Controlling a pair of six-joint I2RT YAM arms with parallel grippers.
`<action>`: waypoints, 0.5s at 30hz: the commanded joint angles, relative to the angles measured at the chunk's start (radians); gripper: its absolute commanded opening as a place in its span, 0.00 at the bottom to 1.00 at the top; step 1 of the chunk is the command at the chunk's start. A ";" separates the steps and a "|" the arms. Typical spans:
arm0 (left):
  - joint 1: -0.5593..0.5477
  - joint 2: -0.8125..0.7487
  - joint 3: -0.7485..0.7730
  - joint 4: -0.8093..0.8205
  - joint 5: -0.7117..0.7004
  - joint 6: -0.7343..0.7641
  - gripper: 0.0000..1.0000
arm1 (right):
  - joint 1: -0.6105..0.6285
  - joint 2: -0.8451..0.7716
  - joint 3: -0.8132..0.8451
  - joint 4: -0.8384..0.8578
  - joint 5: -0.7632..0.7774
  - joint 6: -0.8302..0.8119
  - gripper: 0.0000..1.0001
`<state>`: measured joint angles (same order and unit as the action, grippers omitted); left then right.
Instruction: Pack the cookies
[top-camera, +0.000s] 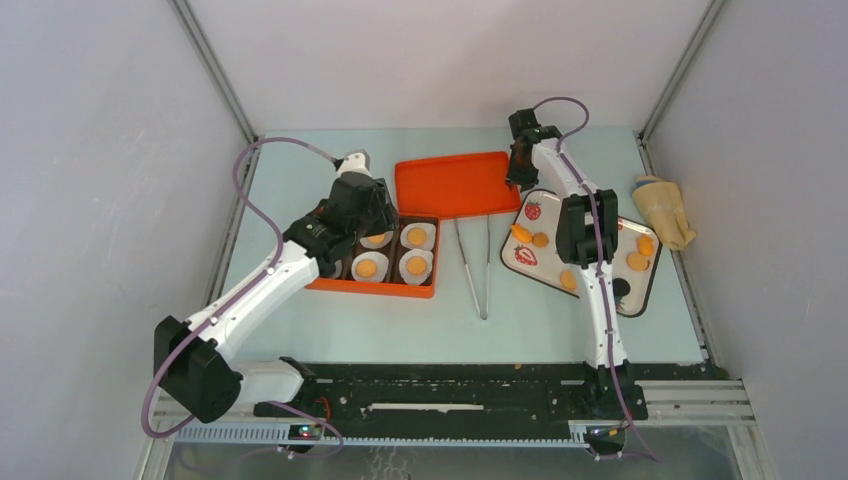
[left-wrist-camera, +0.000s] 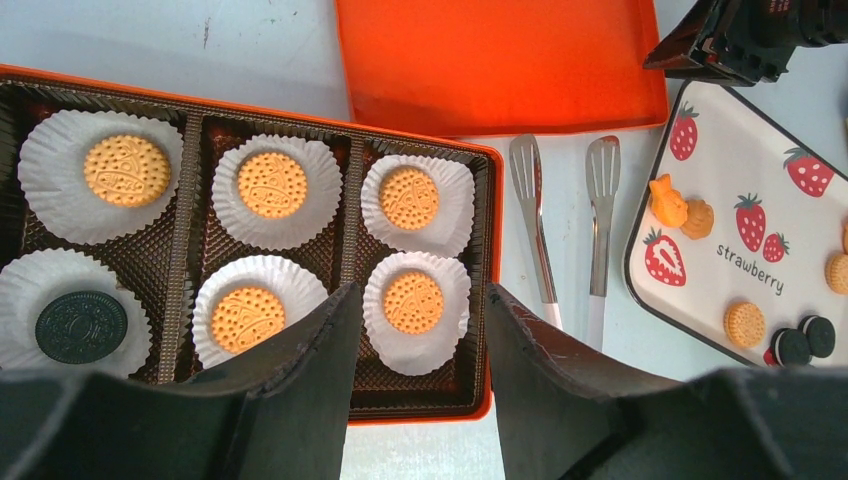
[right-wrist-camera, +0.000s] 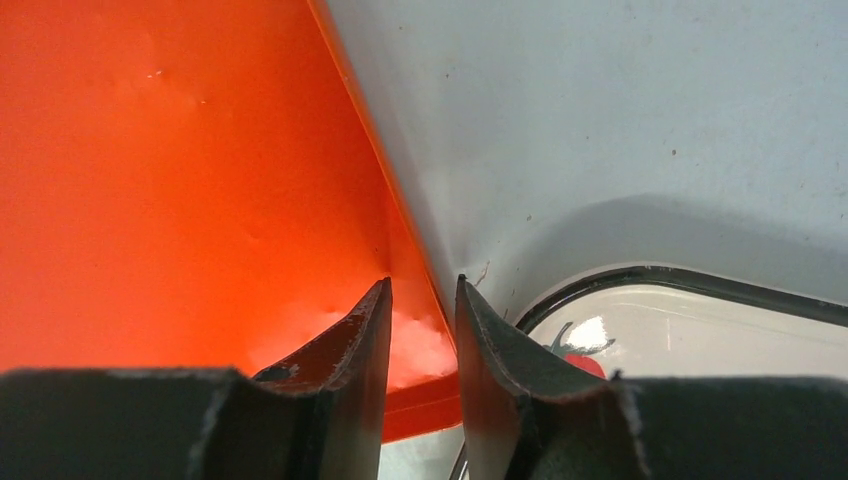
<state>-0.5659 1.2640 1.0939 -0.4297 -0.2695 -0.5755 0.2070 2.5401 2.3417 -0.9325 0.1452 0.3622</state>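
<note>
Several round orange-yellow cookies (left-wrist-camera: 272, 185) lie in white paper cups inside the orange box (left-wrist-camera: 420, 415), and one cup holds a dark cookie (left-wrist-camera: 81, 326). More cookies (top-camera: 637, 261) lie loose on the strawberry-print tray (left-wrist-camera: 740, 160). My left gripper (left-wrist-camera: 420, 290) hangs open over the box's far edge, holding nothing. My right gripper (right-wrist-camera: 422, 282) stands open at the near right corner of the orange lid (right-wrist-camera: 150, 180), its fingers on either side of the lid's edge (top-camera: 520, 180).
The orange lid (top-camera: 455, 185) lies flat behind the box. Metal tongs (top-camera: 475, 265) lie between the box and the strawberry tray (top-camera: 530, 262). A beige bundle (top-camera: 665, 210) sits at the right edge. Two small dark cookies (left-wrist-camera: 805, 340) sit on the tray.
</note>
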 joint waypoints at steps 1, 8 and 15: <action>0.003 -0.005 -0.002 0.003 -0.015 0.007 0.54 | -0.009 0.000 -0.002 -0.002 0.011 -0.020 0.36; 0.003 -0.001 -0.012 0.004 -0.012 0.009 0.54 | -0.018 -0.004 -0.007 0.012 -0.001 -0.012 0.04; 0.004 -0.017 -0.010 0.003 -0.027 -0.006 0.54 | -0.015 -0.115 -0.086 0.094 -0.021 -0.002 0.00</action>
<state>-0.5659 1.2652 1.0939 -0.4301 -0.2699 -0.5758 0.1978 2.5286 2.3085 -0.9016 0.1284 0.3462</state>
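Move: My right fingertips are already down either side of the red lid's right rim, some 5 cm beyond its near corner, so the lid's middle lies about 14 cm to my left and level ahead. The strawberry tray is roughly 17 cm back and 12 cm right, the tongs 20 cm back and 11 cm left, the cookie box 17 cm back and 32 cm left. From my left hand, the lid is about 20 cm ahead, 12 cm right and 19 cm below. I keep my right hand in place, pointing mostly down, and shut its fingers from about a third open to fully closed. The pads come together on the lid's thin right rim and pinch it near the near-right corner; the hand shifts by no more than about half a centimetre. ##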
